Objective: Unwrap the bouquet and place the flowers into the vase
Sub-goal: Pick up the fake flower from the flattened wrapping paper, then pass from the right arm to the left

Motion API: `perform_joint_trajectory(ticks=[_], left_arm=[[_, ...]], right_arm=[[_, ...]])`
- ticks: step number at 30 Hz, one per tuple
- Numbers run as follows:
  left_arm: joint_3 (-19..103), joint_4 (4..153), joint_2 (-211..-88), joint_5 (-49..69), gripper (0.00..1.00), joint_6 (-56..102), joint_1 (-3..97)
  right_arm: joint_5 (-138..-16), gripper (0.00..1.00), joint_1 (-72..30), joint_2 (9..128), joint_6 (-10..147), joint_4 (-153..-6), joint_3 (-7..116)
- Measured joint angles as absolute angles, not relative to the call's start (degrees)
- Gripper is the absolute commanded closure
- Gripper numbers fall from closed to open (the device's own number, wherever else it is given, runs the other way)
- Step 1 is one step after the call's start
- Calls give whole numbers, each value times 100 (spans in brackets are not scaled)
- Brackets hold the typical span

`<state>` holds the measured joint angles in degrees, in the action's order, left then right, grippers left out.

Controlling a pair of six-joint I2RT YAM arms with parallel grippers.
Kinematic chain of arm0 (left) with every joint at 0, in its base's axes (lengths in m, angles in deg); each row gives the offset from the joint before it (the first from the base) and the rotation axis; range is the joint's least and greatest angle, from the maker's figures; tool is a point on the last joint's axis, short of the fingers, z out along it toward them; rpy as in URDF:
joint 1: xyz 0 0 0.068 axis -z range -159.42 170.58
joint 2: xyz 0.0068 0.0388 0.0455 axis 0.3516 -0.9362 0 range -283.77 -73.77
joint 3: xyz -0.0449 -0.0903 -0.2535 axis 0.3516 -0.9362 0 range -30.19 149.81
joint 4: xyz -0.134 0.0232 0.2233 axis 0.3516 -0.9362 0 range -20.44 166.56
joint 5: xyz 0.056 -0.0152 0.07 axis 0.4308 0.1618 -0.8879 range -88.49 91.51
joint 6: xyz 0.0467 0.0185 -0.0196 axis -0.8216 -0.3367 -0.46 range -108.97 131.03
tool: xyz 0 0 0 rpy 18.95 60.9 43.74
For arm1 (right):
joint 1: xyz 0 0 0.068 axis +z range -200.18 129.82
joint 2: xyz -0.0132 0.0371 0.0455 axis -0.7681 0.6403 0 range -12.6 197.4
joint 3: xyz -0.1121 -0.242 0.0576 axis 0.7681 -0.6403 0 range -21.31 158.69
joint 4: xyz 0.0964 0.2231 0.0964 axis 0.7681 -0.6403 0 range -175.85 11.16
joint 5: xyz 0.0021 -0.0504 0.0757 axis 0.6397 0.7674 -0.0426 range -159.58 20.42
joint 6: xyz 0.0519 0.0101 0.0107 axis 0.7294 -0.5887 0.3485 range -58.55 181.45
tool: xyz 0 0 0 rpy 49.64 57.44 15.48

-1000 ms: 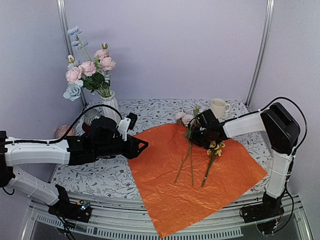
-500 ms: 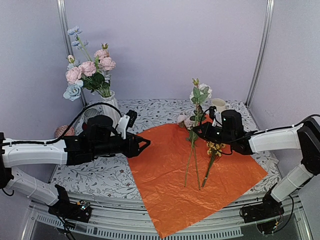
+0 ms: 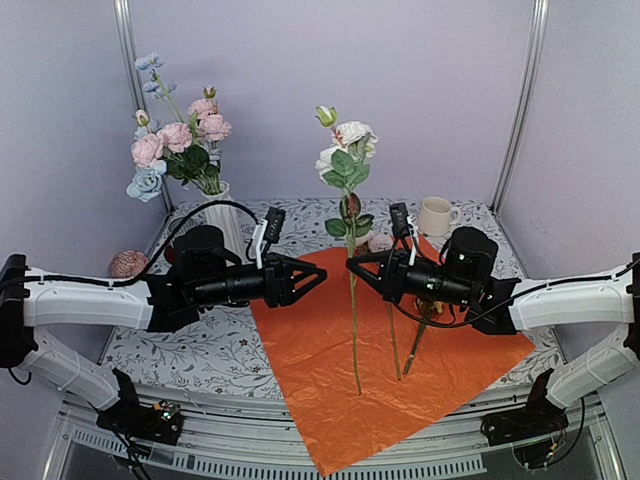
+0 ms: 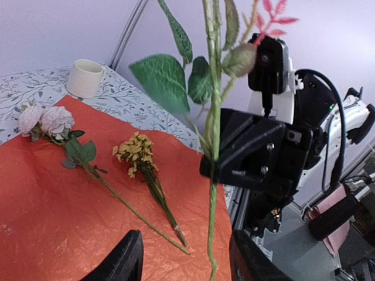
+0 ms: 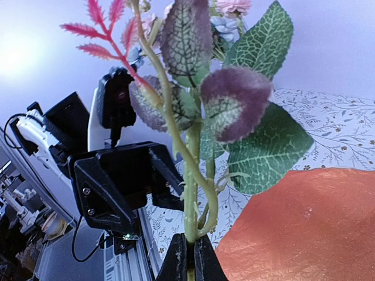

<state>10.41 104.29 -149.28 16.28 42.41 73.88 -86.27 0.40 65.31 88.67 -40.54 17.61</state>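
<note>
My right gripper (image 3: 352, 265) is shut on the green stem (image 5: 190, 199) of a pale flower (image 3: 345, 160), holding it upright above the spread orange paper (image 3: 400, 350). My left gripper (image 3: 320, 272) is open and faces that stem from the left, tips just short of it. In the left wrist view the stem (image 4: 214, 193) hangs in line with the gap between my fingers (image 4: 126, 260). Pink flowers (image 4: 47, 120) and a yellow sprig (image 4: 133, 153) lie on the paper. The white vase (image 3: 218, 195) stands at the back left, holding pink and blue flowers (image 3: 180, 140).
A cream mug (image 3: 435, 215) stands at the back right, beyond the paper. A pinkish round object (image 3: 128, 263) sits at the far left by my left arm. Metal posts (image 3: 520, 100) rise at the back corners. The table has a floral cloth (image 3: 180, 350).
My right gripper has lifted the flower off the paper, stood it upright and carried it left. My left gripper has moved right toward it and opened a little wider.
</note>
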Motion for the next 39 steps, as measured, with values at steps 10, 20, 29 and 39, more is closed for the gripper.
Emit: perform_joint_trajectory(ticks=[10, 20, 29, 39], left_arm=[[1087, 11598, -15157, 2264, 55, 4509, 7432], [1397, 11788, -15555, 2550, 66, 4678, 7438], [1404, 11788, -15634, 2598, 84, 4745, 7438], [1365, 11780, -15544, 2390, 100, 4706, 7447]], right_arm=[[-8903, 97, 467, 6538, 8253, -4048, 1820], [-8920, 97, 617, 6680, 8004, -4146, 2064], [-8922, 95, 672, 6811, 7916, -4216, 2154], [-8732, 65, 716, 6822, 7840, -4303, 2147]])
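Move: The stem of the upright fake flower, already pinched in the right gripper, is about 7 cm to the left gripper's right and 3 cm ahead, roughly level; the left gripper is thus 7 cm to the right one's left and 3 cm back. Down on the paper, some 24 cm below the right gripper, the yellow flowers lie 8 cm ahead and 20 cm right, the lying white flower's blooms 28 cm ahead and 7 cm right. Raise the half-open left gripper about 4 cm and bring it 3 cm right to the stem, just above the right gripper, while the right one, turning slightly counter-clockwise, carries the flower some 4 cm back and 4 cm left to meet it. Shut the left fingers around the stem, then open the right ones about a third. ##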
